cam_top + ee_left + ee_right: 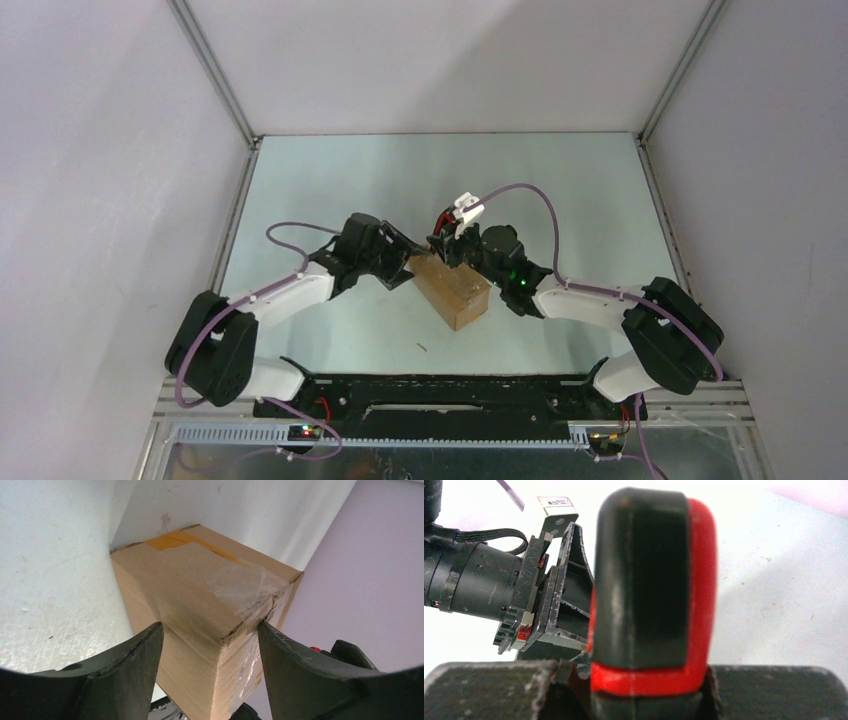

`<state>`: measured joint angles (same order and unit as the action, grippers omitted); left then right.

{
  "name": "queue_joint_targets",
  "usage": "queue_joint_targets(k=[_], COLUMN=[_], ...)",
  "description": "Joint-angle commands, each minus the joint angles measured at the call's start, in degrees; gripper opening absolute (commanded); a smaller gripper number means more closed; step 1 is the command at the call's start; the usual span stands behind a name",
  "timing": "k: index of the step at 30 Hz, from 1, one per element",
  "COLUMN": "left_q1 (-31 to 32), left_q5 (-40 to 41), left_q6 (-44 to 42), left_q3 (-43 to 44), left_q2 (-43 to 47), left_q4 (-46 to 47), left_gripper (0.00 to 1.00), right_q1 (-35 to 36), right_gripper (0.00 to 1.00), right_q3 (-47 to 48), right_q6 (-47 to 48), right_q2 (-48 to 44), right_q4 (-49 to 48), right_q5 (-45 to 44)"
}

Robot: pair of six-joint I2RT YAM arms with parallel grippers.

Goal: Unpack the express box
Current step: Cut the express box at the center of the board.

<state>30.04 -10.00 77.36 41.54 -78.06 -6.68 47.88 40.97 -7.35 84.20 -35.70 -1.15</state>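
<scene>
The express box (pixel 455 292), a small brown carton, lies at an angle on the table's middle. In the left wrist view the express box (pixel 200 580) shows clear tape (pixel 245 582) over its near corner and a yellow strip (pixel 172 540) at its far end. My left gripper (pixel 408 268) straddles its near-left end, its fingers (pixel 140 655) on opposite sides but not yet pressed on it. My right gripper (pixel 450 245) hovers over the box's far end, shut on a red-and-black utility knife (pixel 649 580). The knife's handle fills the right wrist view and its blade is hidden.
The pale table (pixel 560 190) is enclosed by white walls with metal posts (pixel 215 70) at the back corners. The left arm's wrist (pixel 479 585) sits close beside the knife. Purple cables (pixel 540 200) loop over both arms.
</scene>
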Motion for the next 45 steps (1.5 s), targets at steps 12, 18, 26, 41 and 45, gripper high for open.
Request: queue_joint_targets(k=[12, 18, 26, 41, 45], left_q1=[3.19, 3.88, 4.30, 4.41, 4.41], left_q5=[15.55, 17.49, 17.57, 15.97, 15.73], left_q6=[8.40, 9.07, 7.23, 4.43, 4.08], left_q3=[-1.44, -0.10, 0.47, 2.39, 2.64], left_q2=[0.49, 1.31, 1.78, 1.37, 1.27], left_q4=[-6.02, -6.65, -8.13, -9.81, -9.88], left_gripper=[0.52, 0.46, 0.44, 0.45, 0.45], right_q1=[2.22, 4.41, 3.89, 3.37, 2.78], right_gripper=[0.00, 0.00, 0.00, 0.00, 0.00], right_q3=[7.27, 6.28, 3.15, 2.65, 0.62], right_q6=[-1.26, -1.25, 0.49, 7.09, 7.18], right_q2=[-4.74, -4.88, -8.10, -0.62, -0.40], right_q4=[14.70, 19.23, 11.87, -4.67, -5.60], right_q5=[0.40, -2.93, -6.52, -5.28, -5.32])
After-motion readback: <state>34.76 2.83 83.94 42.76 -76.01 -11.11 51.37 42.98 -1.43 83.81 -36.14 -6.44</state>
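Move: The express box stands slantwise, its middle about 4 cm back, 7 cm right and 4 cm below the left hand, whose open fingers already straddle its far-left corner. From the right hand, gripping the knife, the box's middle lies some 8 cm back, 2 cm right and 10 cm below. Right hand draws the knife back about 2 cm, lifts, then returns forward; left closes tighter on the box corner. ##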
